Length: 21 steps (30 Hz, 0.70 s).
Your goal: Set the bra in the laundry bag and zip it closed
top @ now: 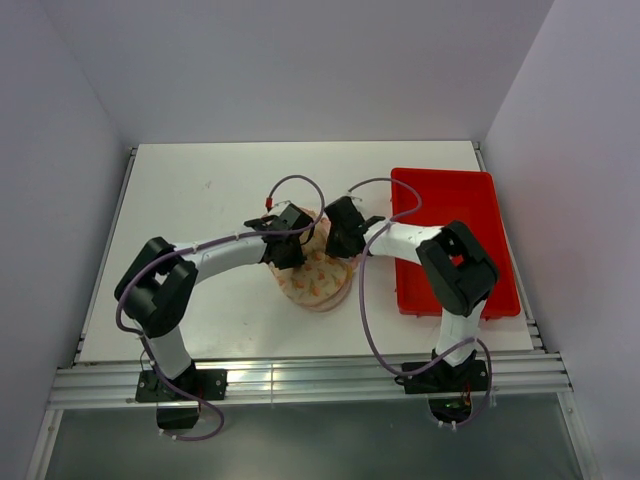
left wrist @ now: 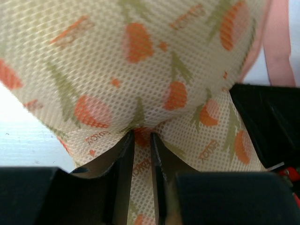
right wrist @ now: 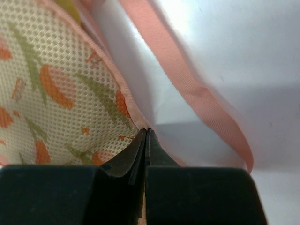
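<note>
The laundry bag point(top: 318, 277), pale mesh with an orange print and a pink edge, lies mid-table between both grippers. My left gripper point(top: 291, 243) is at its left side. In the left wrist view its jaws stand narrowly apart, with a puckered fold of the bag's mesh point(left wrist: 140, 79) caught at the left gripper's point(left wrist: 142, 134) tips. My right gripper point(top: 343, 238) is at the bag's right side. The right gripper point(right wrist: 146, 131) is shut, pinching the bag's pink zipper edge point(right wrist: 123, 89). A sliver of mustard yellow, the bra point(right wrist: 71, 7), shows inside the bag's opening; the remainder is hidden.
A red plastic tray point(top: 478, 205) sits to the right of the bag, with the right arm's elbow over it. A loose pink ribbon loop point(right wrist: 201, 96) of the bag trails over the white table point(top: 200, 190). Grey walls enclose the table on three sides.
</note>
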### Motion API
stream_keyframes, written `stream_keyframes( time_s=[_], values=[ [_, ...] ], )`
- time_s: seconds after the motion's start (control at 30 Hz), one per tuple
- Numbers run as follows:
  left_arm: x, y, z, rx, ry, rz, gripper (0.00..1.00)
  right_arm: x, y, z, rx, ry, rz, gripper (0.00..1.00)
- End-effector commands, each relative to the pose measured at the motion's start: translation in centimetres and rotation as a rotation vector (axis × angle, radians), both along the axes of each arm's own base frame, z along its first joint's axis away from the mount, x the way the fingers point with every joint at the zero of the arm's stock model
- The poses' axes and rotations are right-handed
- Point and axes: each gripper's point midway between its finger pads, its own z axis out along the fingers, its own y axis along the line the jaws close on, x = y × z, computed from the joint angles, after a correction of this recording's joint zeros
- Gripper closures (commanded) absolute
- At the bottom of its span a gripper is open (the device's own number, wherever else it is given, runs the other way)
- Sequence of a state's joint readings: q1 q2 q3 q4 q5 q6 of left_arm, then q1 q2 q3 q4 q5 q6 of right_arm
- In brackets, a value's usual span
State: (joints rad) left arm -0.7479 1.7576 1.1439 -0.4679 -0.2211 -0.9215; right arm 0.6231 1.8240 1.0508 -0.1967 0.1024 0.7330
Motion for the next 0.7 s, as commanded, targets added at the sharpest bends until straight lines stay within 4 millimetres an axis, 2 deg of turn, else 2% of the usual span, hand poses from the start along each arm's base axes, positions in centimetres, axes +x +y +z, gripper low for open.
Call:
stream_keyframes(
  time_s=[0.0, 0.07, 0.1, 0.17, 0.2, 0.27, 0.3, 0.37, 0.4, 0.43, 0.5, 0.57, 0.6, 0.67],
  values=[
    [0.7, -2.2, 1.4, -0.056, -0.032, -0.044, 0.73, -1.3, -1.7, -3.5, -0.123, 0.115, 0.029, 1.00],
    [0.5, -2.3, 1.2, -0.055, -0.028, -0.051, 0.72, -0.8, -1.6, -3.3, -0.137, 0.116, 0.040, 0.96],
    [0.5, -2.4, 1.2, -0.061, -0.029, -0.054, 0.72, 0.3, -0.9, -2.4, -0.121, 0.091, 0.045, 0.91],
    [0.2, -2.6, 1.0, -0.068, -0.021, -0.059, 0.72, 0.9, -0.3, -2.0, -0.121, 0.101, 0.067, 0.86],
    [0.1, -2.8, 0.9, -0.071, -0.017, -0.061, 0.72, 2.4, 0.7, -0.7, -0.103, 0.069, 0.076, 0.84],
    [0.2, -3.5, 1.0, -0.094, -0.013, -0.069, 0.73, 3.1, 1.2, -0.5, -0.113, 0.078, 0.096, 0.75],
    [0.2, -3.8, 1.0, -0.101, -0.011, -0.071, 0.72, 4.7, 2.2, 1.0, -0.087, 0.043, 0.101, 0.72],
    [0.7, -4.7, 1.2, -0.127, -0.008, -0.079, 0.72, 5.4, 2.5, 1.0, -0.099, 0.057, 0.118, 0.65],
    [0.8, -5.0, 1.2, -0.134, -0.007, -0.081, 0.72, 6.7, 3.1, 2.1, -0.090, 0.028, 0.116, 0.60],
    [1.0, -5.4, 1.3, -0.143, -0.005, -0.082, 0.72, 6.8, 2.9, 2.5, -0.108, 0.034, 0.117, 0.58],
    [1.7, -6.3, 1.5, -0.156, -0.006, -0.086, 0.72, 8.3, 2.6, 4.7, -0.116, -0.010, 0.091, 0.51],
    [2.5, -7.1, 1.8, -0.165, -0.009, -0.083, 0.72, 8.7, 1.7, 6.3, -0.124, -0.029, 0.062, 0.46],
    [2.7, -7.4, 1.9, -0.169, -0.012, -0.082, 0.72, 8.7, 1.1, 7.9, -0.122, -0.055, 0.035, 0.45],
    [3.4, -8.0, 2.4, -0.187, -0.016, -0.071, 0.72, 8.2, 0.0, 8.7, -0.134, -0.062, 0.009, 0.43]
  ],
)
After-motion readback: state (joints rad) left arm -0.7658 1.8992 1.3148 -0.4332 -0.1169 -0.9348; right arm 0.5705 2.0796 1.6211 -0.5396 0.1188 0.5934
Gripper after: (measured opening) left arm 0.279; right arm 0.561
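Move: The right hand's shut fingertips are down on the right-hand edge of the closed-over laundry bag, whose middle lies about 5 cm to their left and 1 cm back. The bag's pink strap is some 5 cm to the right and 2 cm ahead; the red tray's middle is about 28 cm right, 3 cm ahead. The left fingertips are on the mesh too, the bag's middle roughly 4 cm to their right, level with them. Opening, the right hand sweeps about 9 cm forward and lifts off the bag; the left drags it rightward. ##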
